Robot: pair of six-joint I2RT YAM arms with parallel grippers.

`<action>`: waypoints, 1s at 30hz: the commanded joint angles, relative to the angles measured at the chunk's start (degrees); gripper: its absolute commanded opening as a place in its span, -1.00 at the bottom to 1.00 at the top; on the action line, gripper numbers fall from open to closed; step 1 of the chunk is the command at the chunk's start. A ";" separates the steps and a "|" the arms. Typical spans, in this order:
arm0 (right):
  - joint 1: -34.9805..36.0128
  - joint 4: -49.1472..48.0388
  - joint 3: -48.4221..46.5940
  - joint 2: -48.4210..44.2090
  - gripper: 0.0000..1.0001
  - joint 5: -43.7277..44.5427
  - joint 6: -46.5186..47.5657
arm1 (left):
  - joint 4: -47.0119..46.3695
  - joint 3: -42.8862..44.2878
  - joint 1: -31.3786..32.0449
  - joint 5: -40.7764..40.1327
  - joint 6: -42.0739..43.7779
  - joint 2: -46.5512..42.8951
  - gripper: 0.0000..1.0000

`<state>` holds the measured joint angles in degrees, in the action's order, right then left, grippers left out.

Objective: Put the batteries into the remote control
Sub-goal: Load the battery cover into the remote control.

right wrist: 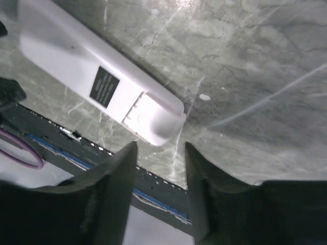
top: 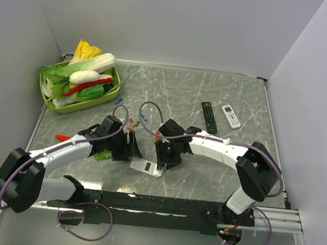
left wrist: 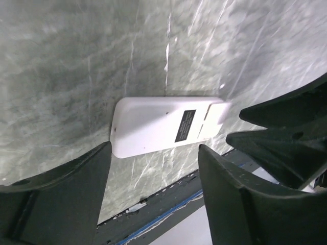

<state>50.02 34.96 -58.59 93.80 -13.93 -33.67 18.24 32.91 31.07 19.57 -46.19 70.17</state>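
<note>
The remote control [top: 146,167] lies back up on the table near the front edge, a white slab with a small black label, between my two grippers. It shows in the left wrist view [left wrist: 163,125] and in the right wrist view [right wrist: 97,71], its battery-cover end towards the right fingers. My left gripper [top: 134,153] [left wrist: 153,153] is open and empty just beside the remote's left end. My right gripper [top: 164,162] [right wrist: 161,150] is open and empty at its right end. Two tiny blue batteries [top: 119,100] [top: 144,118] lie farther back on the table.
A green basket [top: 117,80] of vegetables stands at the back left. A long black remote [top: 209,117] and an all-white remote [top: 231,116] lie at the back right. A red pepper [top: 62,137] and a green leaf [top: 104,154] lie by the left arm. The black rail [top: 160,204] runs along the front.
</note>
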 commanded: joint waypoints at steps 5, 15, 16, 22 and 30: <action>1.74 0.37 -1.09 -7.92 0.47 2.76 16.14 | 1.18 0.41 -3.38 -3.83 -0.83 -6.88 0.60; 11.40 -2.52 0.49 -8.20 0.82 12.60 38.23 | 5.31 0.84 -6.46 -15.68 -3.20 -18.13 0.77; 11.85 -2.96 0.58 -7.85 0.82 13.05 39.11 | 5.84 0.76 -6.46 -16.84 -3.46 -19.10 0.78; 14.14 -4.64 -0.38 -3.98 0.82 16.74 44.04 | 8.91 0.76 -6.55 -23.86 -6.19 -26.66 0.80; 15.81 -3.94 -2.67 0.24 0.82 16.48 46.68 | 11.47 1.63 -6.55 -29.42 -7.24 -33.17 0.84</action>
<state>64.75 31.75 -58.19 92.58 1.17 10.41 28.23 32.91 24.71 -5.26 -52.25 38.96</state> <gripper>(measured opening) 0.909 0.914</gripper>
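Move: The battery cover, on the right end of the white remote, lies about 2 cm left of the right hand, 1 cm back and 2 cm below it. The remote's middle is 7 cm left of that hand and level with it; a few loose batteries lie some 12 cm ahead and 4 cm left. From the left hand, the remote's middle is about 5 cm right, 3 cm back and 3 cm below, with the leafy green some 12 cm left and 1 cm ahead. Up about 3.5 cm, then down again by some 4 cm almost over the same spot, the right hand swings roughly 50 degrees counter-clockwise and opens wide, bringing its fingers to either side of the cover end. Meanwhile the left hand withdraws from the remote, up and left about 9 cm each and somewhat forward, opening further as it turns counter-clockwise and its fingertips tilt up. ##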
